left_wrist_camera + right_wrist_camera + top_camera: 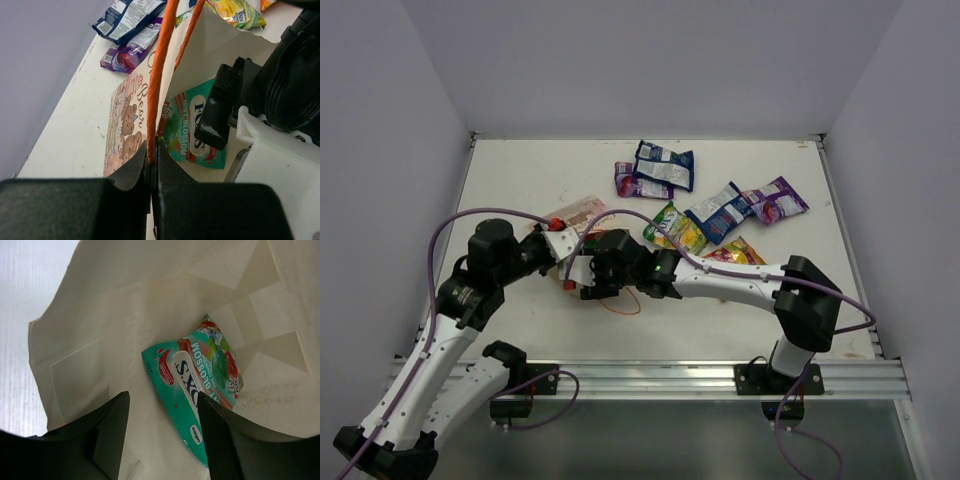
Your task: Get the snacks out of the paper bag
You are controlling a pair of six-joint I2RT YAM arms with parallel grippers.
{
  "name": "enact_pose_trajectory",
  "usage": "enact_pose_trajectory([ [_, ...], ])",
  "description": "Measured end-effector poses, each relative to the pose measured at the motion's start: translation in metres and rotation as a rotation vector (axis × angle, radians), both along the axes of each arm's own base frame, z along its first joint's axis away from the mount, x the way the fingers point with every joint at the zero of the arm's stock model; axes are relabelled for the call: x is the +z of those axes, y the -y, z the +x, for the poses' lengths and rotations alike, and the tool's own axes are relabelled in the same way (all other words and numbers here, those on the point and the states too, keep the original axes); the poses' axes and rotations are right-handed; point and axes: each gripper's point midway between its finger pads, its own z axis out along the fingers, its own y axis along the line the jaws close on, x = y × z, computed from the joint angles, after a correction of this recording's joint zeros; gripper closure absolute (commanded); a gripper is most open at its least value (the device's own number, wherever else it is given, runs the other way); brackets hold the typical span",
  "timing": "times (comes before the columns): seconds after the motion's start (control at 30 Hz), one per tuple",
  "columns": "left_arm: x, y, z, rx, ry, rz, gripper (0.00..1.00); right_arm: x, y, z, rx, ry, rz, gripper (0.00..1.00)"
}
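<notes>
The paper bag (582, 213) lies on its side on the table, mouth toward the arms. My left gripper (152, 150) is shut on the bag's orange handle (159, 75) and holds the mouth up. Reaching inside the bag, my right gripper (162, 405) is open, its fingers (225, 440) either side of the lower corner of a teal-pink snack packet (200, 375) on the bag's inner wall (125, 315). The left wrist view shows the same packet (187, 125) beside a right finger (220, 110). Several other snacks lie outside the bag, among them a blue-white one (665, 165) and a green-yellow one (678, 228).
Loose packets spread over the back right of the table: purple ones (775, 200) (638, 183), a blue one (720, 212) and an orange-red one (738, 253) close to the right forearm. The bag's second orange handle loop (620, 305) hangs toward the near edge. White walls enclose the table.
</notes>
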Motion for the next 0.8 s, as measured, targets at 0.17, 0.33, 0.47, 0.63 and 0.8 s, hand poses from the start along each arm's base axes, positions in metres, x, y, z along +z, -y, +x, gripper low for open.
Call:
enact_pose_trajectory([
  [0.17,-0.003,-0.002,0.001,0.006,-0.003,0.014,1.0,-0.01,-0.001,0.006,0.007,0.032,-0.032,0.36],
  [0.33,-0.006,-0.002,0.002,0.006,-0.008,0.028,1.0,-0.017,0.001,0.011,0.0,0.051,-0.057,0.36],
  [0.47,-0.005,-0.004,0.003,0.011,0.0,0.035,1.0,-0.017,0.004,0.016,-0.013,0.055,-0.057,0.37],
  [0.63,-0.005,-0.006,0.002,0.016,0.004,0.045,1.0,-0.023,0.013,0.03,-0.061,0.085,-0.052,0.38],
  [0.8,-0.006,-0.007,0.001,0.015,-0.005,0.049,1.0,-0.02,0.016,0.044,-0.095,0.138,-0.05,0.37],
])
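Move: The green mint snack lies at the bottom of the paper bag, about 6 cm ahead of the right hand, 2 cm to its left and 10 cm below. The yellow snack bag is outside, some 16 cm ahead and 20 cm to the right; the orange snack bag is roughly 6 cm ahead and 35 cm right, both some 13 cm lower. From the left hand, the green snack is about 6 cm ahead, 3 cm right and 20 cm below. Forward and a little down, the right hand goes deeper into the paper bag towards the green mint snack, about 4.5 cm out while sinking some 2 cm, most of that early, and drifting slightly right late on. Its wrist turns about 10 degrees, fingers staying open and not yet on the snack. The left hand keeps its pinch on the bag's rim and orange handle, nearly still. ##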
